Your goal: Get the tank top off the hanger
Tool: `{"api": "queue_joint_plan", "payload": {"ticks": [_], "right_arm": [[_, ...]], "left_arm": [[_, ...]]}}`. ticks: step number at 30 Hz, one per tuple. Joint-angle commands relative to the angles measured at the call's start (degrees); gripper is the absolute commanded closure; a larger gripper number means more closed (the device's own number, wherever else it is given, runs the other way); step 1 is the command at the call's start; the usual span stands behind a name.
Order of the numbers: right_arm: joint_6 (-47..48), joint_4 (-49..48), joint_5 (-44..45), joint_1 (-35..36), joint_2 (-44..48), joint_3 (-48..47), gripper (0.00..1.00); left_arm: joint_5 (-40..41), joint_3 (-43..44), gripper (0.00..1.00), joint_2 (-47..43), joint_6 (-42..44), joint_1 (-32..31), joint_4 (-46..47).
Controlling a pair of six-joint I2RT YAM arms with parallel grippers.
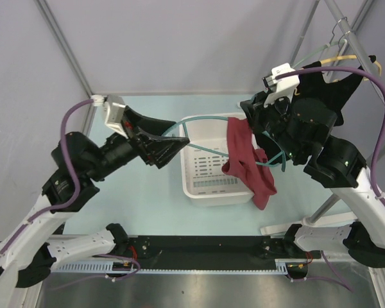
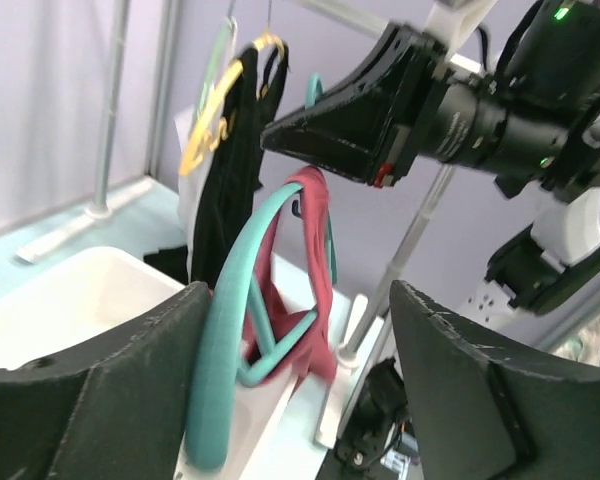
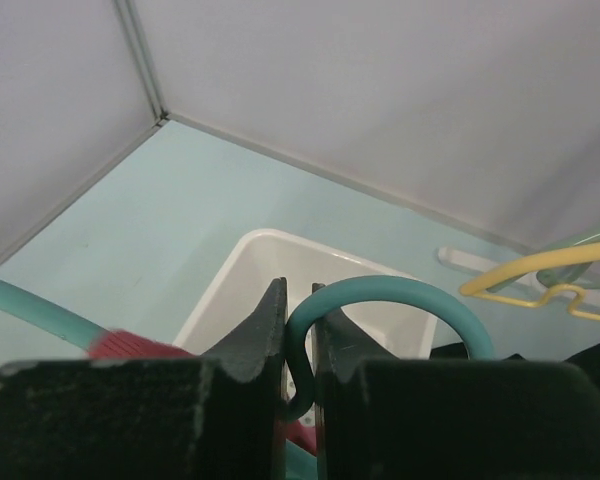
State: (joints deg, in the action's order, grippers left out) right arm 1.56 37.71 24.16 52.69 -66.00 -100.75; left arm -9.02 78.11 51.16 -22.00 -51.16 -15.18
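A teal hanger [image 1: 208, 118] hangs in the air over the white basket [image 1: 199, 187], with a dark red tank top [image 1: 247, 163] draped from it toward its right end. My right gripper [image 1: 249, 114] is shut on the hanger's hook [image 3: 380, 295], which runs down between its jaws [image 3: 298, 292]. My left gripper [image 1: 175, 144] is open at the hanger's left end. In the left wrist view the teal bar [image 2: 235, 330] lies against the left finger [image 2: 100, 390], with a wide gap to the right finger [image 2: 480, 390]. The tank top [image 2: 315, 230] hangs just beyond.
A black garment [image 1: 327, 90] on a yellow hanger [image 1: 337, 59] hangs from the metal rack [image 1: 356, 45] at the back right. The rack's base bar [image 1: 308, 221] lies on the table by the right arm. The basket's rim also shows in the right wrist view [image 3: 270, 240].
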Motion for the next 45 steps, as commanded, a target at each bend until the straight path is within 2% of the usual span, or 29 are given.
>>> {"api": "queue_joint_plan", "payload": {"ticks": [1, 9, 10, 11, 14, 16, 17, 19, 22, 23, 24, 27, 28, 29, 31, 36, 40, 41, 45], "right_arm": [[2.21, -4.14, 5.8, 0.4, -0.97, -4.8, 1.0], [6.6, -3.35, 8.52, 1.28, -3.52, -6.56, 1.0], [6.96, -2.91, 10.19, 1.45, -4.31, -6.91, 1.0], [7.22, -2.56, 10.99, 1.72, -5.01, -7.61, 1.0], [7.75, -0.72, 14.24, 1.98, -7.74, -10.78, 1.0], [8.1, -0.36, 16.08, 2.24, -8.79, -12.1, 1.0], [7.93, -0.36, 16.44, 2.33, -9.49, -12.36, 1.0], [7.14, -0.1, 16.62, 2.6, -9.85, -12.98, 1.0], [5.65, 0.43, 16.79, 2.77, -10.38, -13.42, 1.0], [4.77, 0.78, 16.88, 2.77, -10.47, -13.51, 1.0], [4.33, 1.04, 17.14, 2.86, -10.47, -13.6, 1.0], [3.19, 1.49, 17.06, 3.04, -9.94, -13.07, 1.0], [3.01, 1.49, 16.97, 3.04, -9.77, -12.89, 1.0], [2.92, 1.49, 16.97, 3.12, -9.68, -12.54, 1.0], [2.57, 1.57, 16.53, 3.21, -9.15, -12.37, 1.0], [1.95, 1.49, 15.83, 3.21, -7.75, -11.05, 1.0], [1.43, 1.22, 15.48, 3.3, -6.87, -9.99, 1.0], [1.34, 1.13, 15.3, 3.3, -6.52, -9.64, 1.0], [0.55, 1.05, 14.77, 3.39, -5.81, -8.76, 1.0]], "left_arm": [[3.22, 2.93, 0.24, -2.2, -1.02, 0.0, -1.17], [5.86, 3.46, 0.24, -4.57, 0.11, 0.0, -3.1], [4.37, 3.37, 0.26, -4.92, 0.11, 0.0, -2.49], [3.14, 3.19, 0.33, -5.71, 0.38, -0.08, -1.88], [-3.01, 1.97, 0.43, -7.12, 0.82, -0.08, 1.98], [-5.56, 1.0, 0.42, -6.77, 0.47, -0.17, 5.14], [-7.05, 1.17, 0.38, -6.08, 0.29, -0.52, 5.51], [-6.46, 1.96, 0.35, -2.48, -0.24, -1.57, 5.51], [3.44, 2.84, 0.36, 2.71, 3.61, -9.29, 4.99], [8.18, 3.28, 0.36, 4.29, 5.2, -14.1, 4.29], [19.1, 3.89, 0.36, 5.69, 8.17, -16.15, 3.5], [34.45, 7.23, 0.34, 12.28, 10.39, -21.52, 1.3], [36.5, 8.54, 0.32, 15.43, 10.31, -22.23, 1.29], [37.92, 9.08, 0.29, 16.68, 9.61, -22.41, 1.21], [41.0, 10.48, 0.28, 19.84, 7.33, -22.5, 1.2], [44.52, 12.95, 0.33, 23.81, 5.13, -22.5, 0.94], [42.42, 13.38, 0.43, 25.31, 4.16, -22.41, 1.64], [42.07, 13.56, 0.51, 25.66, 3.98, -22.5, 1.56], [42.94, 14.53, 0.56, 27.41, 4.24, -22.5, 0.95]]}}
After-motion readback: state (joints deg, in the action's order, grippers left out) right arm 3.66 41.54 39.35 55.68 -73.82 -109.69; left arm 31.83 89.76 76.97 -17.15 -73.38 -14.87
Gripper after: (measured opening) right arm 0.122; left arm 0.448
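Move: The tank top, on its blue hanger, hangs about 15 cm right of the left hand, 6 cm ahead and 10 below; the bin is 11 cm right, 12 ahead and some 40 below. The hanger's near end sits between the left's open fingers. From the right hand, which already holds the hook, the tank top lies about 2 cm back, 1 left and 12 below. Backing up and away first, the left sweeps about 16 cm right, down and forward towards the tank top, fingers narrowing. ##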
